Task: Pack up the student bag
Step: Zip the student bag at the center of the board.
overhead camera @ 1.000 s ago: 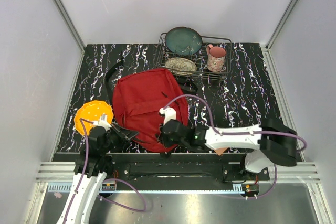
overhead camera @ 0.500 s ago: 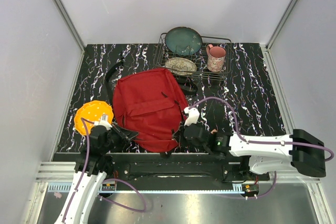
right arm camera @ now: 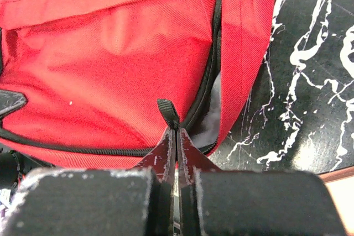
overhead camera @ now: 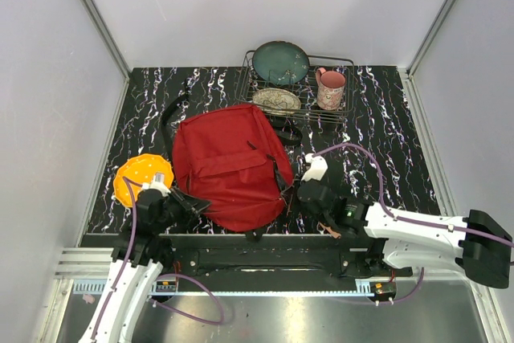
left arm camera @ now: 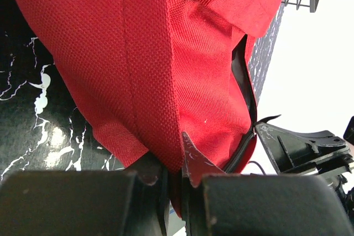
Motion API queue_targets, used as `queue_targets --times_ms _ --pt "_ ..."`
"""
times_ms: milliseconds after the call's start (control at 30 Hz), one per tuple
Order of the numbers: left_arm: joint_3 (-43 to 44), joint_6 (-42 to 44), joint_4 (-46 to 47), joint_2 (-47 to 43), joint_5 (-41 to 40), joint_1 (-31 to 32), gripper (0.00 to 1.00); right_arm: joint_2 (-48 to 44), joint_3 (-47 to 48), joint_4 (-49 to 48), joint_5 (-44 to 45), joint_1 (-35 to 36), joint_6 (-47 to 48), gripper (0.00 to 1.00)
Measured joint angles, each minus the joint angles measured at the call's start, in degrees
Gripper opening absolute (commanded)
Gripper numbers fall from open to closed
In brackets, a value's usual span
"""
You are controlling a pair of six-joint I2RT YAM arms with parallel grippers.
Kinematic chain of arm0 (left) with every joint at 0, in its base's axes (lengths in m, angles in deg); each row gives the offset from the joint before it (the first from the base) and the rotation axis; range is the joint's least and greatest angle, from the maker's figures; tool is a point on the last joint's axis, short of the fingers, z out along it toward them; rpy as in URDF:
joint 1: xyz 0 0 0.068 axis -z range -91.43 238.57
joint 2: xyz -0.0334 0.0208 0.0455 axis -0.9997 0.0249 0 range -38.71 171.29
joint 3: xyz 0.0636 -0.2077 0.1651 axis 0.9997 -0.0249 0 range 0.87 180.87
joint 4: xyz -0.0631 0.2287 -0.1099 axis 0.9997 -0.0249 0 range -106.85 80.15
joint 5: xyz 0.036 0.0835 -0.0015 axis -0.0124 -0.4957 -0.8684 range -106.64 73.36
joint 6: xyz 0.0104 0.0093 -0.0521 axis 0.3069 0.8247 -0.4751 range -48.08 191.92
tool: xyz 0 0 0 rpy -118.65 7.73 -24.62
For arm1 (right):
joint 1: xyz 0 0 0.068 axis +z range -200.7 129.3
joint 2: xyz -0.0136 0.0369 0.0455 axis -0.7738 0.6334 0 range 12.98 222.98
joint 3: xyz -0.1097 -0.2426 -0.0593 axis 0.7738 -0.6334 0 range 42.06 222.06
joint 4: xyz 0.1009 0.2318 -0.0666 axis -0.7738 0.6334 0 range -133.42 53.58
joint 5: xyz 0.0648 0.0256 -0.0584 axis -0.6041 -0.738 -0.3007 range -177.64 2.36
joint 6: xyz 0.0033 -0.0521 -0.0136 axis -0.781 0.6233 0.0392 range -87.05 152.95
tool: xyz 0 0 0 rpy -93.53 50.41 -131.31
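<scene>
The student bag [overhead camera: 221,170] is a red backpack with black zipper trim, lying flat on the marbled table. My left gripper [overhead camera: 195,203] is at its near-left corner, around a fold of the red fabric [left arm camera: 166,136]; the jaws [left arm camera: 176,148] are just starting to open. At the bag's right edge my right gripper [overhead camera: 291,195] is shut on the black zipper pull tab [right arm camera: 168,111], and the fingertips [right arm camera: 176,134] meet just under it. Beside the tab the zip [right arm camera: 213,53] gapes a little, and grey lining [right arm camera: 213,120] shows inside.
An orange round lid [overhead camera: 138,176] lies left of the bag beside my left arm. Behind the bag a wire dish rack [overhead camera: 341,114] holds a teal plate [overhead camera: 280,62], a patterned plate [overhead camera: 276,100] and a pink mug [overhead camera: 330,88]. A black strap [overhead camera: 170,114] loops at the far left.
My right gripper has travelled right from the bag's near middle to its right edge, drawing the zipper pull along. The bag still lies flat. My left gripper has held still.
</scene>
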Motion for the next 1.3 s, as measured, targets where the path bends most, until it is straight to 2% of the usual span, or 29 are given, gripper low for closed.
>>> queue_targets --times_ms 33,133,267,367,500,600,767,900,967,1100,1300 --pt "0.5 0.5 -0.3 0.5 -0.1 0.0 0.49 0.1 0.0 0.0 -0.1 -0.4 0.0 0.0" --pt "3.1 3.3 -1.1 2.6 -0.9 0.0 0.86 0.5 0.0 0.0 -0.1 -1.2 0.5 0.0" --pt "9.7 8.2 -2.3 6.7 -2.1 0.0 0.99 1.3 0.0 -0.5 -0.9 -1.6 1.6 0.0" --pt "17.9 13.1 -5.1 11.1 -3.3 0.0 0.99 1.6 0.0 -0.8 -1.9 -1.7 2.1 0.0" --pt "27.4 20.0 -3.5 18.5 -1.9 0.4 0.99 1.6 0.0 -1.0 -3.1 -1.7 2.6 0.0" --pt "30.8 24.8 -2.3 24.4 -2.4 5.0 0.99 1.6 0.0 -1.1 -3.1 -1.7 3.0 0.0" --pt "36.6 30.6 -3.3 37.0 -8.7 24.7 0.99 1.4 0.0 -0.7 -3.0 -1.7 3.1 0.0" --pt "45.1 35.5 -3.6 51.2 -16.9 42.6 0.99 1.1 0.0 0.0 -2.8 -1.8 3.0 0.0" --pt "47.5 38.0 -2.4 57.1 -19.0 47.4 0.99 0.9 0.0 0.2 -2.7 -1.8 2.9 0.0" --pt "47.5 41.7 -0.8 62.8 -21.6 50.0 0.99 0.0 0.0 1.0 -2.7 -1.7 2.7 0.0" --pt "45.8 45.3 5.0 63.1 -22.8 50.4 0.99 -1.5 0.0 1.9 -2.6 -1.7 2.6 0.0"
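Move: The zipper pull, at the student bag's near right corner, is some 20 cm to the left hand's right and about 2 cm ahead, at roughly its height; it is already pinched in the right hand's shut fingers. The bag's middle is about 8 cm ahead of the left hand and 6 cm to its right. The orange plate is some 6 cm ahead of the left hand and 15 cm to its left, about 5 cm lower. Left hand lets go of the bag, rises about 13 cm, swings 17 cm right, fingers wide, towards the held pull. ##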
